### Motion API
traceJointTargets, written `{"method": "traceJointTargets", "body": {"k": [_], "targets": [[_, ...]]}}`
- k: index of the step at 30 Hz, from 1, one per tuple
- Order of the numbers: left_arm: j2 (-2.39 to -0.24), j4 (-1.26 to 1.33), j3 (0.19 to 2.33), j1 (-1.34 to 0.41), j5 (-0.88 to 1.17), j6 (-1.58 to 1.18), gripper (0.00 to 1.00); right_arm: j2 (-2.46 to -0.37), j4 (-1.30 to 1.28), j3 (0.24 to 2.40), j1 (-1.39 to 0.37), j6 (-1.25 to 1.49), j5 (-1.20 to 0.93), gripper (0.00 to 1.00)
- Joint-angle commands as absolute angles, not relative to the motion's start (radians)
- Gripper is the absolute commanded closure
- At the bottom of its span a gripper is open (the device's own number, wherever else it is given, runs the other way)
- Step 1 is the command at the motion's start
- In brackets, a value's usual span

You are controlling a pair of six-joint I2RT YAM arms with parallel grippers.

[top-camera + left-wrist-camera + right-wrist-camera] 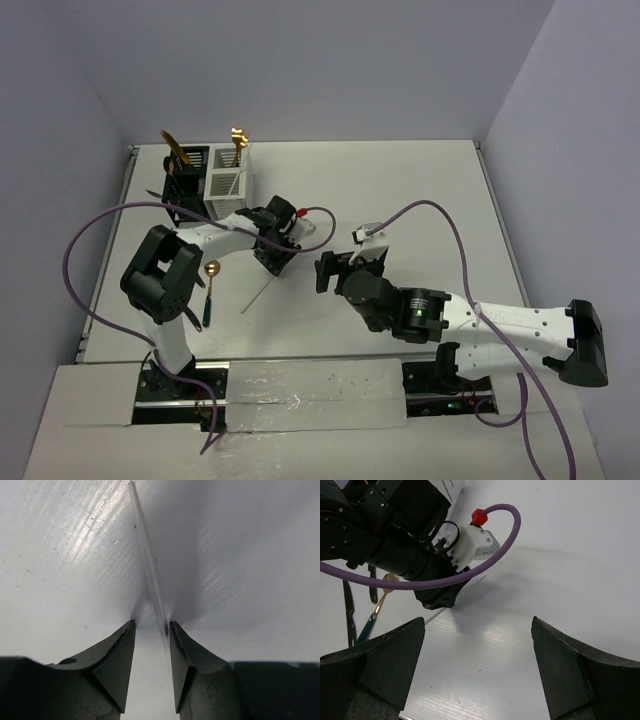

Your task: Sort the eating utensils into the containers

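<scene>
A thin white stick [147,560] lies flat on the table between the fingers of my left gripper [151,622]. The jaws stand partly open around it, the stick close to the right finger and clear of the left one. From above, the stick [255,297] sticks out below the left gripper [272,260]. A gold spoon with a dark green handle [209,290] lies left of it. The black caddy [185,182] and white caddy [228,183] stand at the back left, gold utensils poking out of both. My right gripper [478,620] is wide open over bare table, nothing between its fingers.
In the right wrist view the left arm's wrist [405,545] and its purple cable [485,565] fill the upper left. Two black utensils [350,607] lie on the table at the left edge, beside the gold spoon [380,602]. Walls close in the table at the back and the sides.
</scene>
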State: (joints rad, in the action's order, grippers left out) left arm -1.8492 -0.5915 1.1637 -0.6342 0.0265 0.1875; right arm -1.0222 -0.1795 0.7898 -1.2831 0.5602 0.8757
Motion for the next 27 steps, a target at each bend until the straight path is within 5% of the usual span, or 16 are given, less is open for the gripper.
{"method": "traceJointTargets", "body": {"k": [1,7,21,27], "targets": [[-1.939,-0.713,1.077,-0.637,0.069,0.206,0.58,-0.986,-0.179,0.779,-1.290,0.588,0.939,0.07],[-1.942,-0.787,1.106,-0.637,0.135,0.222,0.67,-0.991,-0.201,0.788,-1.292,0.584,0.962,0.07],[-1.997,-0.729,1.045,-0.701,0.060,0.212,0.67,-0.996,-0.176,0.787,-1.290,0.558,1.008,0.05],[-2.013,-0.686,1.060,-0.709,0.038,0.216,1.00,-0.999,-0.176,0.785,-1.289,0.555,1.026,0.05]]}}
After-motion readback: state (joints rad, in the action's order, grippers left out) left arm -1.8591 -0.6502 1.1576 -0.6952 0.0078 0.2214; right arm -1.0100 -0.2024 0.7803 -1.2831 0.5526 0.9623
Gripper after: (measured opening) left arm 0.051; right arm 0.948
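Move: The white stick lies slantwise on the table, already running between the left gripper's half-open fingertips; its middle is about 3 cm back, 2 cm left and 1 cm below. From that gripper, the gold spoon with the teal handle lies roughly 20 cm left and 8 cm back, the white container some 14 cm left and 23 cm ahead. From the right gripper, the stick's middle is about 7 cm ahead, 19 cm left and 22 cm below. Draw the left gripper back about 2.5 cm just above the table, fingers pointing down, sinking a touch and turning some 5 degrees clockwise to line up with the white stick. Narrow the fingers a little on the way, then shut them late to pinch the stick. Ease the open, empty right gripper roughly 2 cm to the right. ##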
